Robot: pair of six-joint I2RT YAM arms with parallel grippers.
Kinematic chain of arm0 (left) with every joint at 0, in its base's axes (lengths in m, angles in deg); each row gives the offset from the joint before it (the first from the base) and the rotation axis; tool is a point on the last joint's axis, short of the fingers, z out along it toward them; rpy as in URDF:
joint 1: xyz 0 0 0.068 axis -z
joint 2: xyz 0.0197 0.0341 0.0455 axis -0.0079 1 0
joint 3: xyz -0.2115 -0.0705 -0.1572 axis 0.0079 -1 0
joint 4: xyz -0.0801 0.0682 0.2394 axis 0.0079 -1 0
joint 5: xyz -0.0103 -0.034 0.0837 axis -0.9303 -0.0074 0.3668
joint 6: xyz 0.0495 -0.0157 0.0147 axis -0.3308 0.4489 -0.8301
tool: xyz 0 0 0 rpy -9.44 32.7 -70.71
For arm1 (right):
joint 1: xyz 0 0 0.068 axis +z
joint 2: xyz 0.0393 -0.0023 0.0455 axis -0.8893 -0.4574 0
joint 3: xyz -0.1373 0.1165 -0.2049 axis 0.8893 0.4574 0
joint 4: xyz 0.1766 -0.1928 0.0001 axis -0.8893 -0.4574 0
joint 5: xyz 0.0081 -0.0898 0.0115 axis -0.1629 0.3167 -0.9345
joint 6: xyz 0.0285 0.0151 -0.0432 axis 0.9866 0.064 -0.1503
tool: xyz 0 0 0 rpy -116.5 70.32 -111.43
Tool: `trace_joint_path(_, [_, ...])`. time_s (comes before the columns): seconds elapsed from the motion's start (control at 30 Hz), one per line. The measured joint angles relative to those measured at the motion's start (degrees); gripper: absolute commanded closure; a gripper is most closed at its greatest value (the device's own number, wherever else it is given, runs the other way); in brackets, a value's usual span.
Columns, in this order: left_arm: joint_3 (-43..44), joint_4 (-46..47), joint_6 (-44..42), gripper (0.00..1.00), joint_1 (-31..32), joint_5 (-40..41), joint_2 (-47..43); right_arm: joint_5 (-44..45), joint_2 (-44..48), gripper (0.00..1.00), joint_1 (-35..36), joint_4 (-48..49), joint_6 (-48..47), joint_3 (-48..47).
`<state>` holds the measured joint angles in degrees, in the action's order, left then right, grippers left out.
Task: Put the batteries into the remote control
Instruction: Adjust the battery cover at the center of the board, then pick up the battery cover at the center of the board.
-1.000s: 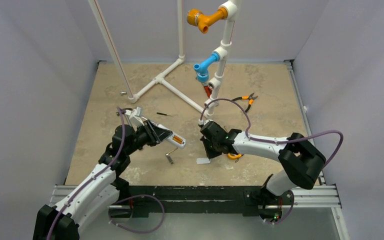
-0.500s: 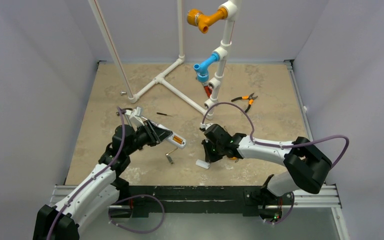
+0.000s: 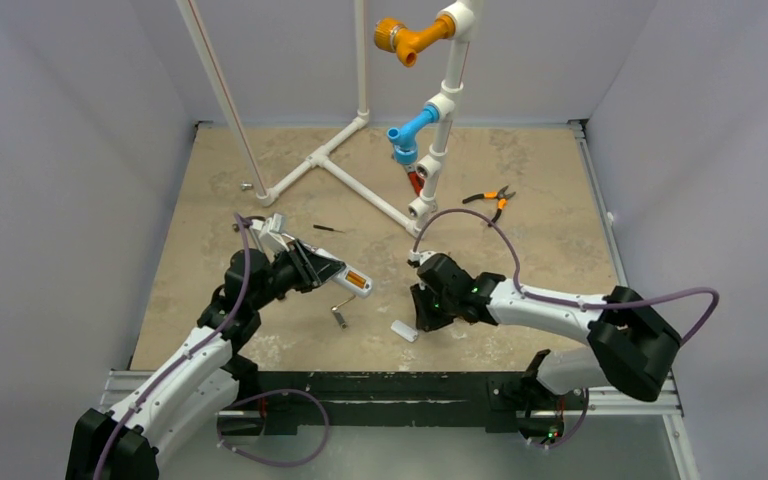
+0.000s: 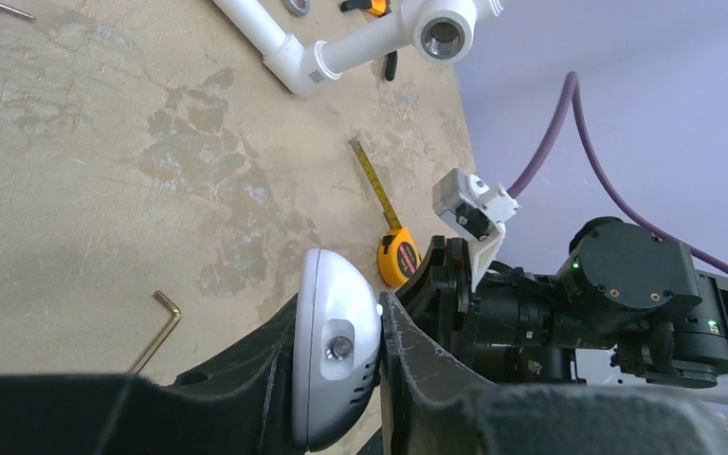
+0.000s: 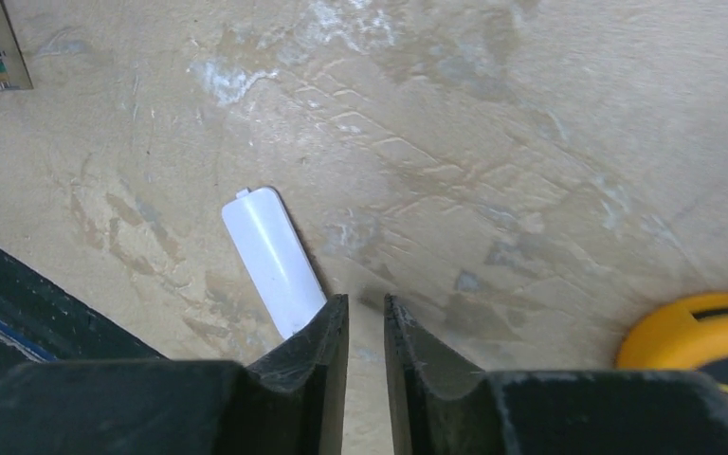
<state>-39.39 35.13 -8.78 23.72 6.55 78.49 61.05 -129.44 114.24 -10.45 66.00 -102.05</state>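
Observation:
My left gripper (image 3: 305, 265) is shut on the remote control (image 3: 335, 268) and holds this slim white handset above the table at centre left. An orange-copper battery (image 3: 357, 281) shows in its open far end. In the left wrist view the remote's rounded end (image 4: 336, 351) is pinched between both fingers. My right gripper (image 3: 425, 318) hangs low over the table to the right. Its jaws stand a narrow gap apart with nothing between them (image 5: 365, 303). A small white flat plate (image 5: 273, 258) lies on the table just left of its left fingertip.
The white plate (image 3: 405, 330) lies near the table's front edge. A yellow tape measure (image 4: 397, 261) sits beside the right arm. A hex key (image 3: 340, 312) lies under the remote. Orange-handled pliers (image 3: 490, 200) and a white pipe frame (image 3: 360, 190) stand farther back.
My right arm has swung right and toward the front edge, and its jaws have parted a little. The white plate lies slightly nearer the front. The left arm has not moved.

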Motion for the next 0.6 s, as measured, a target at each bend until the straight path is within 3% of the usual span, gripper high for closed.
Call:
trace_joint_path(0.07, [0.0,0.0,0.0,1.00,0.0,0.0,0.0,2.0,2.6,0.65,0.1,-0.7,-0.1,0.7])
trace_joint_path(0.13, [0.2,0.0,0.0,1.00,0.0,0.0,0.2,3.6,5.9,0.39,0.2,-0.7,-0.4,1.3])
trace_joint_path(0.17, [0.3,0.0,0.0,1.00,0.0,0.0,0.3,4.6,7.9,0.35,0.3,-0.6,-0.5,1.6])
trace_joint_path(0.37, [0.6,-0.1,0.5,1.00,0.0,0.4,-0.1,7.1,19.1,0.27,3.8,4.4,-2.6,6.8])
trace_joint_path(0.6, [1.0,-0.5,0.5,1.00,0.0,1.5,-0.3,9.3,18.0,0.28,10.3,5.9,-4.4,8.7])
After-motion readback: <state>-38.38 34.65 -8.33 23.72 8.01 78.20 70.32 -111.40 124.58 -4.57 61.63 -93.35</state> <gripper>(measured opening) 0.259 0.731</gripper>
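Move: The battery cover lies flat on the board about 4 cm to the right hand's left and 1 cm back, roughly 1 cm below the fingertips' hand point. The yellow tape measure sits some 9 cm to this hand's right and 4 cm ahead; the small metal module about 17 cm to its left and 1 cm ahead. From the left hand, the cover is about 13 cm right, 9 cm back and 15 cm below. Up off the board beside the battery cover goes the right hand, rising about 5 cm with a slight forward swing, then drawing back some 3 cm while sinking a little. Its fingers spread from nearly shut to wide open and the wrist tilts some 15–20 degrees, swinging the fingertips forward, until the open jaws face the cover without touching it. ##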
